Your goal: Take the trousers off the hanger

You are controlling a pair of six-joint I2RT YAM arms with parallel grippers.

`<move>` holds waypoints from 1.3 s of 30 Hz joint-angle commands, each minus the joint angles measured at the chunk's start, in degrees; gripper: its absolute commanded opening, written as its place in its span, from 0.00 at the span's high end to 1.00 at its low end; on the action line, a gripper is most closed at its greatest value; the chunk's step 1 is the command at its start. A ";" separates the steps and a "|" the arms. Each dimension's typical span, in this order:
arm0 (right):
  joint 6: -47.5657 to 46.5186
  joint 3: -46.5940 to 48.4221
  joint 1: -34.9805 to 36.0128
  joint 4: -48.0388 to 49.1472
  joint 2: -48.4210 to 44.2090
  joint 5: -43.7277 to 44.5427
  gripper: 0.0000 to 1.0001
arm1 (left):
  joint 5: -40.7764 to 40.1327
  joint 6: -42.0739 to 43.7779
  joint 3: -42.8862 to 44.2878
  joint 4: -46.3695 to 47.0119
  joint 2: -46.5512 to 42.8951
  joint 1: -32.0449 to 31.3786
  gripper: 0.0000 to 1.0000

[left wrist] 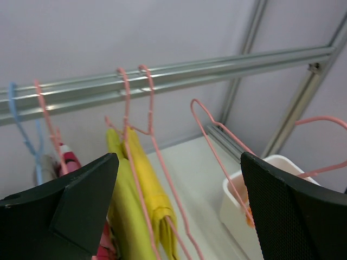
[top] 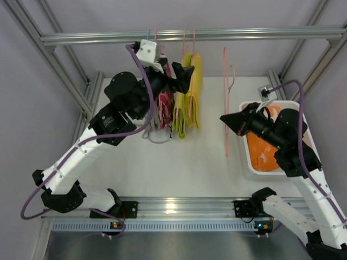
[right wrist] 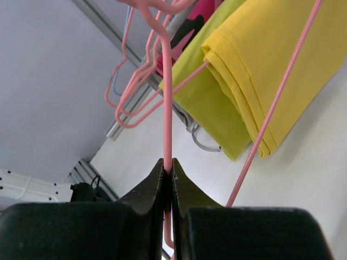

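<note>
The orange trousers lie crumpled in the white bin at the right, off any hanger. A bare pale pink hanger hangs to the left of the bin. My right gripper is shut on its thin wire, the jaws pinched tight around it. Up by the rail, my left gripper stands wide open and empty, its fingers spread in front of the yellow garments. The bare hanger and the bin also show in the left wrist view.
Yellow-green garments and a pink-and-black garment hang on pink hangers from the metal rail. A blue-grey hanger hangs furthest left. Frame posts stand at both back corners.
</note>
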 commanded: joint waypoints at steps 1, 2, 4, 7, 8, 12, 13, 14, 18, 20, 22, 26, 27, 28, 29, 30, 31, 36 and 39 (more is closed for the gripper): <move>1.72 7.17 -2.58 2.96 4.24 -3.64 1.00 | 1.13 4.38 0.86 2.46 -3.55 3.80 0.01; 2.33 7.97 -3.11 3.23 5.21 -4.26 1.00 | 1.48 4.55 0.25 2.28 -4.34 5.81 0.01; 3.82 9.90 -5.03 4.10 7.75 -6.46 1.00 | 4.19 4.38 -1.86 0.88 -6.88 8.28 0.01; 5.50 11.31 -7.32 5.51 10.83 -8.57 1.00 | 7.52 2.28 -5.27 -1.05 -10.57 12.68 0.01; 6.29 11.58 -7.94 6.04 11.63 -8.84 1.00 | 8.33 1.75 -6.07 -1.50 -11.37 14.43 0.01; 6.65 14.39 -9.44 7.89 16.11 -11.38 1.00 | 11.76 0.60 -10.21 -2.47 -15.59 17.34 0.01; 6.91 15.70 -9.79 8.24 17.95 -11.91 1.00 | 12.63 -0.01 -10.82 -2.82 -16.03 17.87 0.01; 6.91 16.49 -9.79 8.94 18.84 -12.44 1.00 | 13.08 -0.19 -11.96 -3.26 -16.90 18.74 0.01; 7.09 20.97 -9.88 10.26 23.32 -14.73 1.00 | 14.05 -1.68 -14.43 -3.52 -18.76 20.51 0.01; 7.08 22.21 -10.06 10.78 25.52 -14.81 1.00 | 14.49 -2.30 -15.31 -3.70 -19.63 21.39 0.01; 7.70 24.05 -10.23 11.05 27.88 -15.16 1.00 | 14.75 -2.65 -15.84 -4.05 -19.99 21.74 0.01; 7.88 27.92 -10.41 9.56 32.28 -15.25 1.00 | 14.84 -3.09 -15.84 -4.84 -20.08 22.27 0.01; 7.70 28.80 -10.58 9.21 33.08 -15.08 1.00 | 14.93 -3.01 -15.32 -5.71 -19.90 22.27 0.01; 7.70 29.15 -10.67 9.12 34.48 -15.08 1.00 | 14.84 -2.83 -14.96 -6.50 -19.38 22.35 0.01; 7.61 29.68 -10.85 8.95 35.19 -15.17 1.00 | 14.67 -2.74 -14.61 -7.12 -19.11 22.35 0.01; 7.53 30.21 -11.11 8.77 36.06 -15.17 1.00 | 14.14 -2.74 -14.43 -7.74 -19.02 22.35 0.01; 7.96 30.82 -11.81 8.85 37.38 -15.25 1.00 | 13.96 -2.31 -14.26 -8.35 -18.93 22.35 0.01; 9.37 31.27 -12.87 9.30 40.38 -16.40 1.00 | 13.52 -1.69 -14.08 -10.82 -18.49 22.35 0.01; 9.54 29.43 -12.96 9.47 41.08 -17.27 1.00 | 13.00 -1.68 -14.87 -11.43 -18.84 22.35 0.01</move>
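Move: The empty pink hanger is in my right hand; its free spot on the rail is roughly 27 cm ahead, 2 cm to the left and 18 cm above. The yellow trousers hang 25 cm ahead and 10 cm left of that hand, about level. From my open left hand the spot is 17 cm ahead, 12 cm right, 3 cm up; the grey trousers are 15 cm ahead, 14 cm left, 20 cm lower, the red patterned trousers 6 cm to their right. Still pinching the empty hanger by its wire, I carry it about 17 cm forward to the rail with my right hand, arching some 5 cm up, then lowering late as the fingers tip down, to bring the hook over the rail. My left hand, open throughout, swings about 13 cm left, away from that hanger, then sinks about 5 cm in front of the grey trousers. ##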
